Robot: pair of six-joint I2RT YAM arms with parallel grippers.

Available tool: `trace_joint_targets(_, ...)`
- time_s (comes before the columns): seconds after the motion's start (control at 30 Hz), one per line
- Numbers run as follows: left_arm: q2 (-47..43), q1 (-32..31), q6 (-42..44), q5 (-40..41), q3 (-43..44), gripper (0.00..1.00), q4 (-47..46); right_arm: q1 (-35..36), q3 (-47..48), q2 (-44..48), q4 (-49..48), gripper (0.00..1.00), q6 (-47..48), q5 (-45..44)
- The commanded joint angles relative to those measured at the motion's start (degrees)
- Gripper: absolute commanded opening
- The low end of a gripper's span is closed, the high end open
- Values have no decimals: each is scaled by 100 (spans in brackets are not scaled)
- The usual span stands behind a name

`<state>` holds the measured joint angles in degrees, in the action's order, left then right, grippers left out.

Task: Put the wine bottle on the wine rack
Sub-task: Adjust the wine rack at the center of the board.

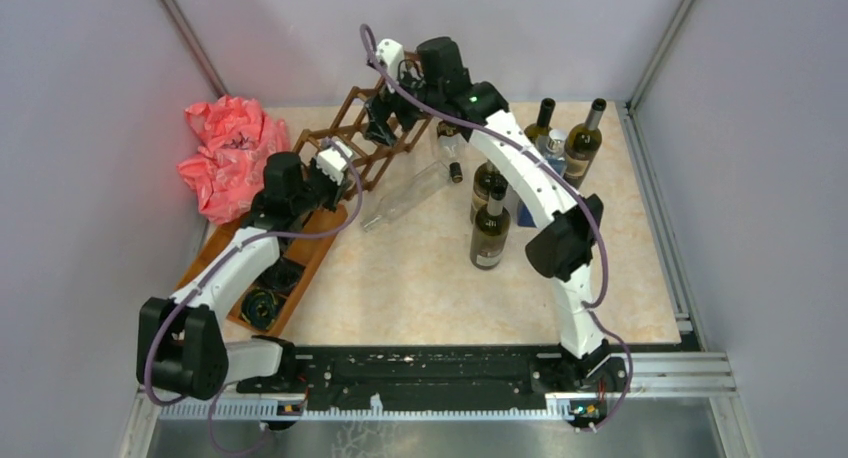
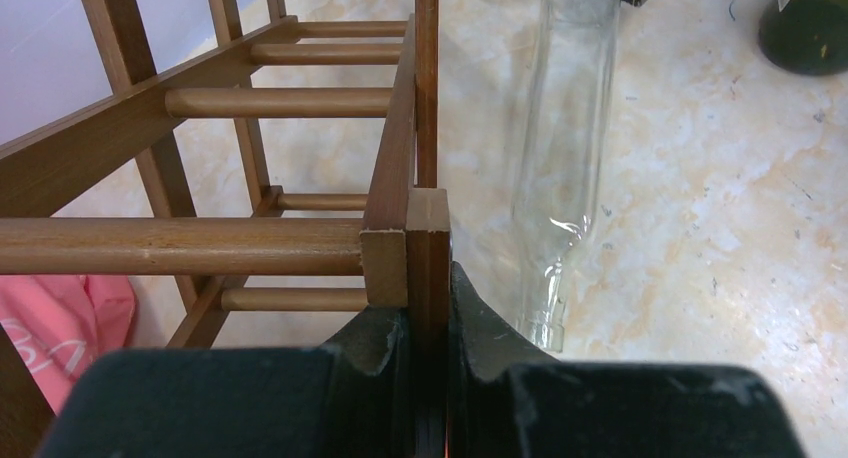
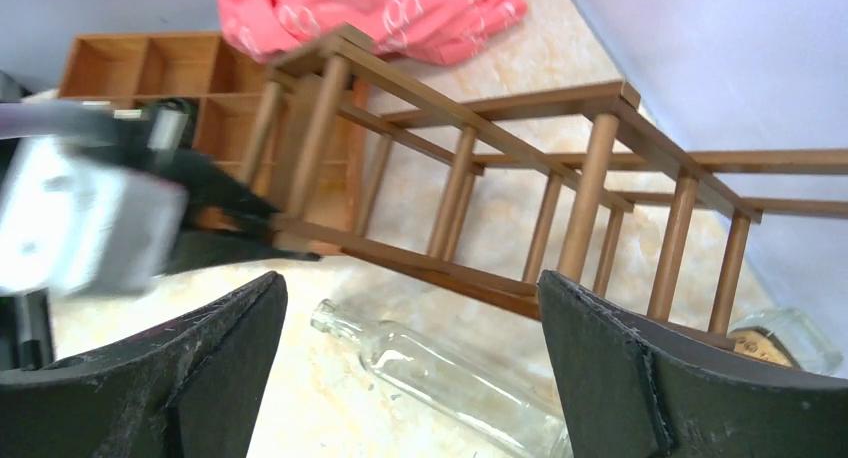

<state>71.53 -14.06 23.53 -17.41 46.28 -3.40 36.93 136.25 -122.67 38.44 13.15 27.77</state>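
Note:
The wine rack (image 1: pixel 355 143), a dark brown lattice of slats and dowels, stands tilted at the back left of the table. My left gripper (image 2: pixel 428 283) is shut on the end slat of the wine rack (image 2: pixel 428 233) at its near corner. My right gripper (image 3: pixel 410 288) hangs open just above the rack's far end (image 3: pixel 480 168), with nothing between its fingers. A clear glass wine bottle (image 1: pixel 405 196) lies on its side on the table beside the rack, neck toward the left arm; it also shows below the right gripper's fingers as the clear bottle (image 3: pixel 450 373).
Several dark wine bottles (image 1: pixel 490 233) stand right of centre and at the back right (image 1: pixel 583 138). A flat brown compartment tray (image 1: pixel 300 263) lies at the left under the left arm. A pink plastic bag (image 1: pixel 230 153) sits at the back left. Grey walls enclose the table.

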Motion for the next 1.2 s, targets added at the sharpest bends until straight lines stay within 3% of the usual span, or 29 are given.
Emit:
trace_joint_targets(0.0, 422, 215, -80, -679, 25, 0, -411, -28, 38, 1084, 80, 94, 222, 612)
trace_joint_targets(0.27, 752, 505, 16, -1465, 276, 0, -180, -29, -1074, 2248, -10, 94, 219, 1039)
trace_joint_targets(0.43, 608, 510, 315, -1235, 1013, 0, 870, -28, -1661, 2818, -139, 94, 271, 1067)
trace_joint_targets(0.63, 795, 510, 549, -1145, 1409, 1, 1377, -29, -2131, 3181, -222, 94, 300, 995)
trace_joint_targets(0.77, 767, 510, 479, -874, 1305, 18, 1383, -29, -2393, 3471, -218, 96, 377, 999)
trace_joint_targets(0.93, 490, 519, 109, -480, 1199, 59, 1140, -39, -2538, 3810, -48, 96, 583, 1063)
trace_joint_targets(1.03, 409, 519, 8, -413, 1229, 65, 1113, -58, -2578, 3964, 39, 96, 627, 1154)
trace_joint_targets(1.17, 365, 519, -17, -362, 1232, 66, 1222, -136, -2699, 4173, 110, 96, 694, 1343)
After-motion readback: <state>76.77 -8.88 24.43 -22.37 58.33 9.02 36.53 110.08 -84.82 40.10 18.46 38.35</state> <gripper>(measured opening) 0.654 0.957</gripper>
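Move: The left hand, closed on the near post of the wine rack, has the rack's middle about 13 cm ahead, 5 cm to its right and a little below. The clear bottle lies some 14 cm to this hand's right, 2 cm ahead and 14 cm down. From the open right hand the rack's middle is roughly 4 cm ahead, 7 cm left and 14 cm below. The nearest standing wine bottle is about 25 cm right of that hand, 12 cm back and 16 cm below. The left hand keeps its pinch on the near post and pushes the rack about 2 cm forward, then tips a few degrees downward and opens wide, letting go of the post and easing slightly left and up while its fingers still straddle it. The right hand, already open and free of the rack, draws back some 16 cm while rising about 12 cm, with a short dip midway, and moves about 9 cm right, staying wide open. ##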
